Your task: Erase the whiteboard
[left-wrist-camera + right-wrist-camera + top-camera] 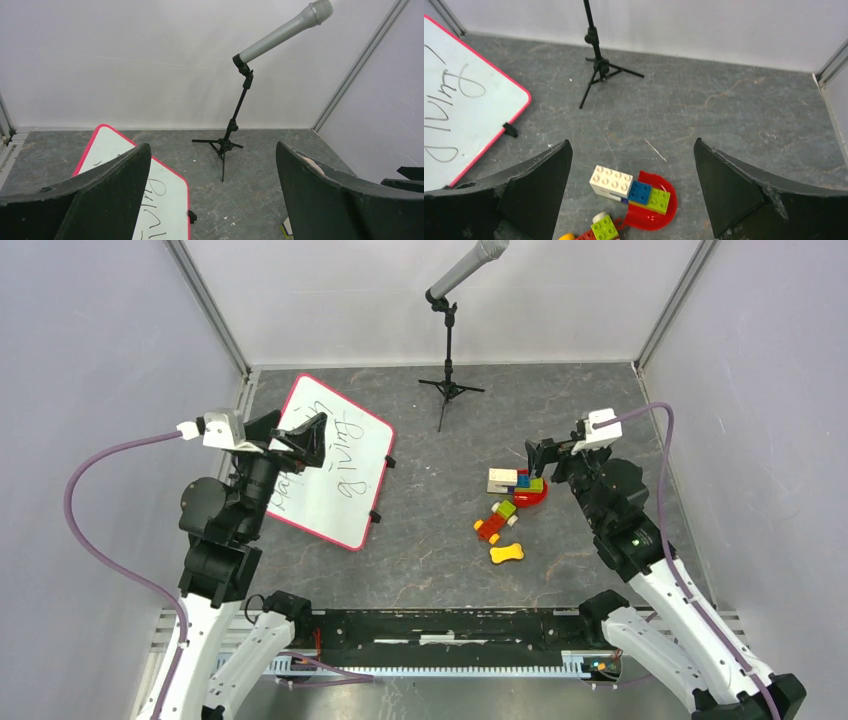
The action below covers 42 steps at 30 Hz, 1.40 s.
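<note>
The whiteboard [345, 480] lies flat at the left of the grey floor, white with a red-pink frame, black edge clips and black handwriting. It also shows in the left wrist view [160, 200] and the right wrist view [464, 100]. My left gripper [300, 440] hovers over the board's left part, open and empty; in its wrist view [212, 150] the jaws stand wide apart. My right gripper [543, 452] is open and empty above the toy bricks, well right of the board; its jaws [633, 142] are also wide apart.
A microphone on a small black tripod [449, 360] stands at the back centre. A white brick [502, 480], a red dish [533, 495] with blue and green bricks, a red-green brick piece [495, 520] and a yellow bone shape [507, 553] lie centre-right. Walls enclose three sides.
</note>
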Each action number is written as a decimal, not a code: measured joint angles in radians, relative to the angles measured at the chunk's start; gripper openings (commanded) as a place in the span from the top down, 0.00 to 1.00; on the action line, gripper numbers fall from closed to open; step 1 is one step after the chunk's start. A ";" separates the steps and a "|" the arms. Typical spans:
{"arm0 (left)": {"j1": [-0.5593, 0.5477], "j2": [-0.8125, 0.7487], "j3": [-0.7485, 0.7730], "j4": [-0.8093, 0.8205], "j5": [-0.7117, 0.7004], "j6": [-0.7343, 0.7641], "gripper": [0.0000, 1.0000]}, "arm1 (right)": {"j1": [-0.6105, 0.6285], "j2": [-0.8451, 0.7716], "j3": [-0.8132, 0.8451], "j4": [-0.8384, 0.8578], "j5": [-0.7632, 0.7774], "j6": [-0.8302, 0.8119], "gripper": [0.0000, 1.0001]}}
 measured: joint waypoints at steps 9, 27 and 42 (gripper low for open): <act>0.002 0.034 0.000 -0.022 0.001 0.000 0.00 | 0.000 0.010 -0.098 -0.019 -0.018 -0.005 0.02; 0.008 0.066 0.000 -0.040 0.021 -0.001 0.00 | 0.283 0.689 -0.108 0.278 -0.336 -0.047 0.02; 0.012 0.055 0.000 -0.040 0.048 -0.003 0.00 | 0.520 1.258 0.383 0.369 -0.436 -0.258 0.27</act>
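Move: The nearer black clip on the whiteboard's right edge is about 38 cm to my right hand's left, 2 cm back and some 28 cm below it. From that clip, the far clip is about 15 cm farther out and 3 cm right, and the board's middle about 15 cm out and 12 cm left. A white block lies about 8 cm ahead and 8 cm left of my right hand. From my left hand, the near clip is about 3 cm ahead, 7 cm right and 41 cm down. I drop my right hand nearly straight down, then swing it left above the toys, some 34 cm across and 25 cm lower in all, to the near clip on the whiteboard's edge. The wrist turns counter-clockwise by nearly 60 degrees and tips down until the fingers slant at the edge; arriving, they begin to close from wide open. My left hand, still open, eases down and forward about 3 cm. ##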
